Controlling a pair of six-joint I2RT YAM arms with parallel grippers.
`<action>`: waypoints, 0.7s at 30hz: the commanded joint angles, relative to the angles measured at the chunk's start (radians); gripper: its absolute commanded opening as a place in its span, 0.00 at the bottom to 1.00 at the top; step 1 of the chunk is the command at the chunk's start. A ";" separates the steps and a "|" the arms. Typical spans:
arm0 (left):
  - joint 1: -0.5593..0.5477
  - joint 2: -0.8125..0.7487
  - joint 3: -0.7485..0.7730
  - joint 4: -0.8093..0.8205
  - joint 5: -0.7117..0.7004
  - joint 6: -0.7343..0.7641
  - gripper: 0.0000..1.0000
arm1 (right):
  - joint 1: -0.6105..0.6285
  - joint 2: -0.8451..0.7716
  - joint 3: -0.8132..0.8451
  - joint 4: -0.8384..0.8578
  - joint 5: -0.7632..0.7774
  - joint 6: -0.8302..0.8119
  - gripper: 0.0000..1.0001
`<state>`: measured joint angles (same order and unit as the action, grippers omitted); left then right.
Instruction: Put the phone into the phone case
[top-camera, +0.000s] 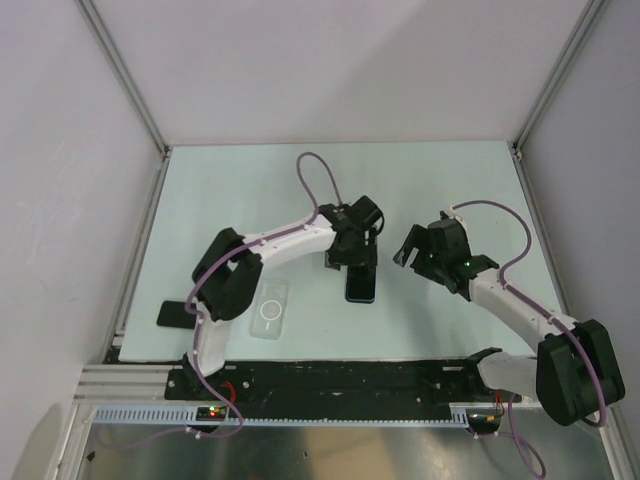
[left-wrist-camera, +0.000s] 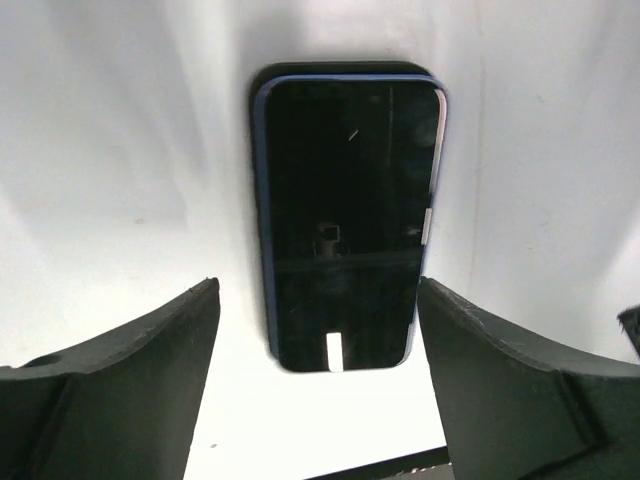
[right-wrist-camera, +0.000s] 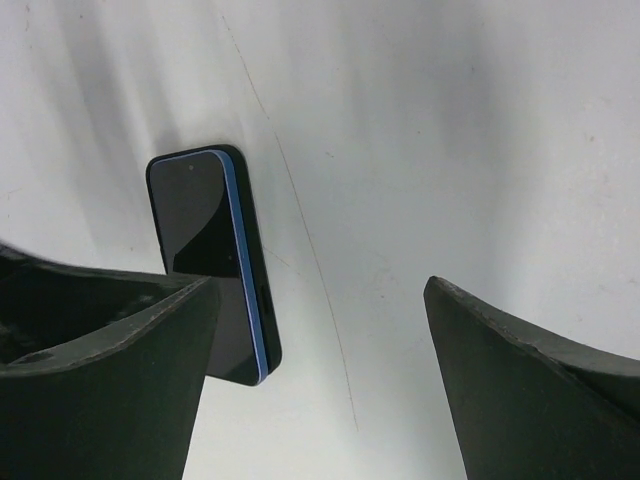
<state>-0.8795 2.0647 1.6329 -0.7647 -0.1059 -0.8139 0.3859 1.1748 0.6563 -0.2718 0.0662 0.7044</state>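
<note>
The phone (top-camera: 361, 285) lies flat on the pale table, screen up, a blue rim round its dark glass. My left gripper (top-camera: 350, 262) hovers just over its far end, open. In the left wrist view the phone (left-wrist-camera: 345, 220) stretches away from between the spread fingers (left-wrist-camera: 120, 385), with table showing on its left side. The clear phone case (top-camera: 270, 308), marked with a white ring, rests to the phone's left, near the left arm. My right gripper (top-camera: 412, 255) stands open to the right of the phone (right-wrist-camera: 205, 255), holding nothing.
A flat black rectangle (top-camera: 176, 313) sits at the table's left edge beside the left arm's base. The black rail (top-camera: 340, 378) runs along the near edge. White walls with metal posts (top-camera: 120, 70) close in the table.
</note>
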 joint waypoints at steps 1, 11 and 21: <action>0.071 -0.168 -0.074 0.004 -0.063 0.047 0.80 | 0.020 0.047 0.015 0.058 -0.037 -0.022 0.86; 0.152 -0.238 -0.232 0.062 -0.058 0.084 0.44 | 0.142 0.223 0.157 0.010 0.005 -0.040 0.52; 0.174 -0.167 -0.235 0.161 0.051 0.103 0.18 | 0.172 0.345 0.242 -0.020 0.027 -0.056 0.22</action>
<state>-0.7094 1.8767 1.3651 -0.6758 -0.1051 -0.7322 0.5407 1.4887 0.8433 -0.2802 0.0639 0.6674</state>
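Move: The phone, lying on the black phone case, is almost straight below the left hand: level with it, 1 cm to its right and about 3 cm down. From the right hand the phone is roughly level, 11 cm to the left and 6 cm down. The clear case lies some 22 cm left of the left hand, 9 cm back and 4 cm below. Swing the left gripper off the phone, about 9 cm to the left, lifting over some 3 cm and sinking back to its starting height, and shut its fingers on nothing. Meanwhile bring the right gripper about 6 cm left and 3 cm down towards the phone's right edge, turning it some 10 degrees counter-clockwise while its empty fingers close too. ##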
